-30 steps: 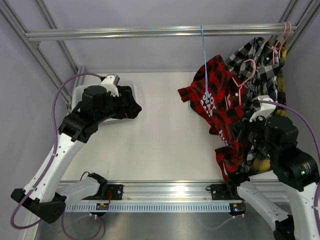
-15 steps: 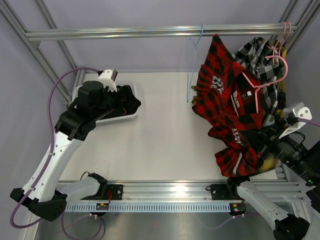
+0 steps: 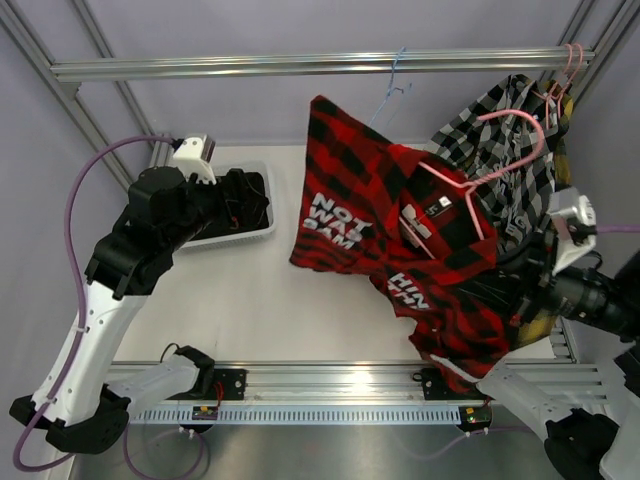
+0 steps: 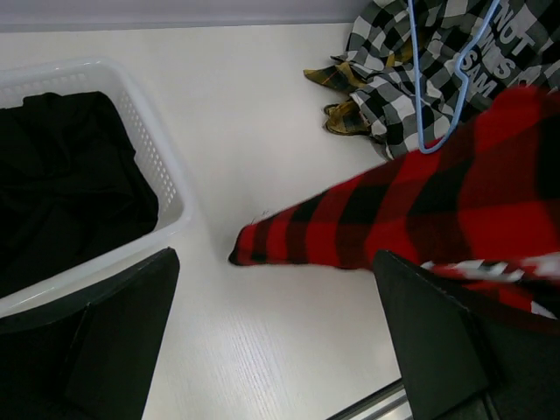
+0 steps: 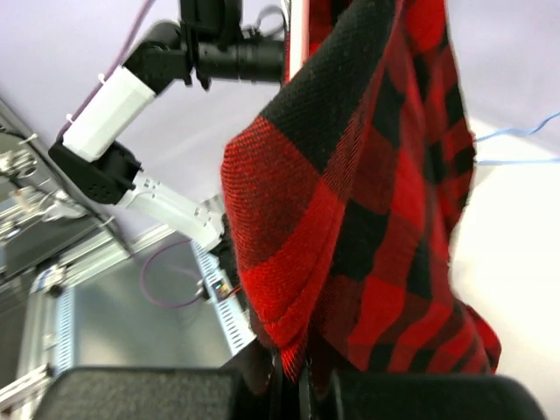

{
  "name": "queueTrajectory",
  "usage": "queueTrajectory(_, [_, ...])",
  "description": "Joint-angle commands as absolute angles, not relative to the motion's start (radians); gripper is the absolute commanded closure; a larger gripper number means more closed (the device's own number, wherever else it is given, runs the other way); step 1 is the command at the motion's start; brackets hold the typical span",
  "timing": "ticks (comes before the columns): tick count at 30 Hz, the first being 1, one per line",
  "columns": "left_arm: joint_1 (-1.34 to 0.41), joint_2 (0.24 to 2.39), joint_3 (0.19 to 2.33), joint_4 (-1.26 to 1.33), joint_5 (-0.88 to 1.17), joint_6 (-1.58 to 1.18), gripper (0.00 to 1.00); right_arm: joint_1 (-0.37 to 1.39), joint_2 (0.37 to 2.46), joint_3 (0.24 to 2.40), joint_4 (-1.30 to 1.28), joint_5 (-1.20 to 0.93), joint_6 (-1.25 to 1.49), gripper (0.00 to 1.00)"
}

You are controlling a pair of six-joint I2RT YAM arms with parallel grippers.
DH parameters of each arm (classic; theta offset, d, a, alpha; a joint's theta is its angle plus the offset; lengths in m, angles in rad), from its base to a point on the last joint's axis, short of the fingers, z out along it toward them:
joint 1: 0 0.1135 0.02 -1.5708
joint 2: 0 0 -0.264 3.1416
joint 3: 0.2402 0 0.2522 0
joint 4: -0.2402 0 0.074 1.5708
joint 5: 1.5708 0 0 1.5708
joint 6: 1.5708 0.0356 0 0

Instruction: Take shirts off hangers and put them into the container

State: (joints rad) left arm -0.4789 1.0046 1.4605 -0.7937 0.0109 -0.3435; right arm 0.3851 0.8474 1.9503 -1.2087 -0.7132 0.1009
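Note:
My right gripper (image 5: 302,381) is shut on the hem of the red-and-black plaid shirt (image 3: 380,230). The shirt is stretched from the right side toward the table's middle, white lettering up. In the top view the cloth hides those fingers. A pink hanger (image 3: 470,180) lies across the shirt's upper part. The light blue hanger (image 3: 392,85) hangs bare from the rail. Behind them hang the black-and-white check shirt (image 3: 500,130) and a yellow-and-dark plaid one (image 4: 346,79). My left gripper (image 4: 276,350) is open over the table, beside the white container (image 4: 166,188) that holds the black shirt (image 4: 61,192).
A metal rail (image 3: 250,66) crosses the back, with more pink hangers (image 3: 574,58) hooked at its right end. Frame posts (image 3: 90,130) slant down the left side. The red shirt's tip (image 4: 254,249) lies close to the basket's right wall.
The red plaid shirt has swung left and spread out toward the middle. The pink hanger moved with it. My left arm drew back slightly to the left.

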Motion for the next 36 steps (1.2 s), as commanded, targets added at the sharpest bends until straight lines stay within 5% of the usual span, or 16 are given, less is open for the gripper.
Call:
queueTrajectory(1, [-0.485,0.983,1.505,-0.811,-0.041,-0.314,0.01,0.391,0.949,1.881,-1.270,-0.963,-0.173,1.00])
queueTrajectory(12, [-0.483,0.885,1.454,-0.775,0.008,-0.290,0.01,0.405,1.052,1.511,-1.078,-0.798,-0.172,1.00])
queueTrajectory(19, [-0.512,0.972,1.450,-0.623,0.158,-0.408,0.01,0.523,1.173,1.447,-0.962,-0.750,-0.163,1.00])
queueTrajectory(27, [-0.721,1.170,1.566,-0.522,0.014,-0.436,0.01,0.638,1.270,1.477,-0.861,-0.681,-0.126,1.00])
queueTrajectory(34, [-0.787,1.212,1.566,-0.499,-0.084,-0.416,0.16,0.683,1.287,1.480,-0.819,-0.661,-0.100,1.00])
queueTrajectory(36, [-0.790,1.215,1.562,-0.494,-0.109,-0.407,0.26,0.692,1.289,1.474,-0.808,-0.658,-0.091,1.00])
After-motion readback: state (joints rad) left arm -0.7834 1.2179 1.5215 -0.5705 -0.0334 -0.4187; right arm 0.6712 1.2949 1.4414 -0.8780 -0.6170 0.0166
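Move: The red plaid shirt, on its pink hanger and still pinched by the right hand at a shoulder, has its collar about 6 cm left of and 9 cm ahead of that hand, level with it. From the open, empty left hand, the collar is roughly 28 cm right, 9 cm back and 10 cm higher. The container lies about 10 cm left of the left hand, 12 cm ahead and 33 cm below. The black-and-white plaid shirt hangs some 30 cm ahead and 12 cm right of the right hand. The red plaid shirt is carried down about 21 cm, forward and left some 13 cm each, towards the left gripper, the right fingers keeping their pinch and the wrist turning roughly 35 degrees. The left hand first eases back and up a little, then sweeps about 14 cm right to meet the shirt, turning clockwise and starting to close its fingers around the collar area. ##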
